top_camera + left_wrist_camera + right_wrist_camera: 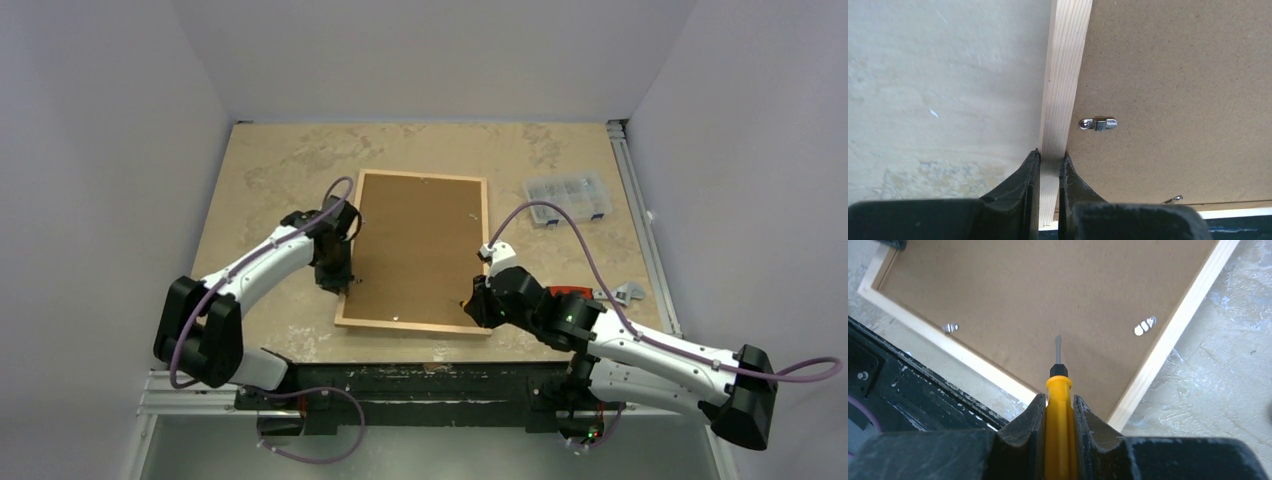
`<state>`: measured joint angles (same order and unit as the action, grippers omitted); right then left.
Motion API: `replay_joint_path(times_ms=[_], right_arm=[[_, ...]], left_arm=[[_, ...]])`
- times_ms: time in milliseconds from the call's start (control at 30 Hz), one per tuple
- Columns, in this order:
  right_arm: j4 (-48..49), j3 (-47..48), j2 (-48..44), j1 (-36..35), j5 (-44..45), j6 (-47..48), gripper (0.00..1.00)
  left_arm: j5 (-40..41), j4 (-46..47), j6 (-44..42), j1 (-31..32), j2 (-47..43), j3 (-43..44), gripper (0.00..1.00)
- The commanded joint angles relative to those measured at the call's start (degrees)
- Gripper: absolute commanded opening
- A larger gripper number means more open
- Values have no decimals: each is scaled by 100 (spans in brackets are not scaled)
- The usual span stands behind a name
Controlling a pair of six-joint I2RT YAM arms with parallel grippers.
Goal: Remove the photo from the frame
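Observation:
The frame (410,326) lies face down in the middle of the table, its light wood rails around a brown backing board (415,245). The photo is hidden under that board. My left gripper (335,283) is shut on the frame's left rail (1065,75), one finger on each side of the wood (1049,160). A small metal turn clip (1098,124) sits on the board just beyond. My right gripper (470,305) is shut on a yellow-handled screwdriver (1058,405); its flat tip hangs over the board (1048,290) near the frame's near right corner. Two more clips (1145,325) (950,328) show there.
A clear plastic parts box (567,197) stands at the back right of the table. A small grey object (627,295) lies by the right edge. The black metal base rail (908,390) runs along the near edge, close to the frame.

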<state>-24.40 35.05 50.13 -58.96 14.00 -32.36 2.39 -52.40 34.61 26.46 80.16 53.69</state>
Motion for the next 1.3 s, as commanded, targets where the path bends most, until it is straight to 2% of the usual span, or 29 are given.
replay_joint_path(times_ms=[0, 133, 267, 433, 733, 900, 967, 1100, 1267], right_arm=[[389, -126, -80, 7, 126, 123, 0], [525, -230, -102, 7, 73, 75, 0], [562, -335, -190, 7, 116, 46, 0], [280, -205, -251, 7, 651, 57, 0], [-239, 349, 294, 7, 1336, 51, 0], [-103, 380, 241, 12, 1133, 70, 0], [-35, 328, 175, 7, 1051, 74, 0], [32, 261, 140, 8, 1037, 55, 0], [68, 411, 430, 12, 1343, 24, 0]], left_arm=[[-357, 48, -550, -800, 620, 320, 0], [-1001, 265, -462, -1293, 998, 321, 0], [-735, 233, -465, -1345, 915, 384, 0], [-542, 151, -431, -1354, 782, 287, 1], [-609, 165, -363, -1354, 237, 112, 20], [-705, 85, -260, -1358, -297, -34, 45], [-730, -28, -190, -1354, -532, -85, 51], [-1367, 7, 295, -1354, -1218, -363, 54], [-2317, 528, 1203, -1341, -1969, -908, 54]])
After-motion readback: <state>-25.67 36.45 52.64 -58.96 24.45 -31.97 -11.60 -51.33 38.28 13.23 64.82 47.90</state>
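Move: The left hand already pinches the frame's left rail near its near-left corner, holding that side a few centimetres up. The frame's middle lies about 14 cm right and 7 cm ahead; the nearest metal clip is some 3 cm right and 2 cm ahead, and a second clip about 9 cm right and 5 cm back. From the right hand, which holds the screwdriver above the frame, the middle is roughly 9 cm ahead, 9 cm left and 8 cm lower. Keeping its pinch on the left rail, the left hand carries that side about 3 cm left, a little less forward and 3.5 cm down to the table with a slight counter-clockwise turn, holds there briefly, then opens, lets go and rises some 7 cm off the rail, easing back and right as the fingertips tilt rightward. The right hand keeps the screwdriver, dips about a centimetre, then shifts roughly 2 cm forward and 2 cm right and comes back up, ending with the tip above the frame's near-right corner. ##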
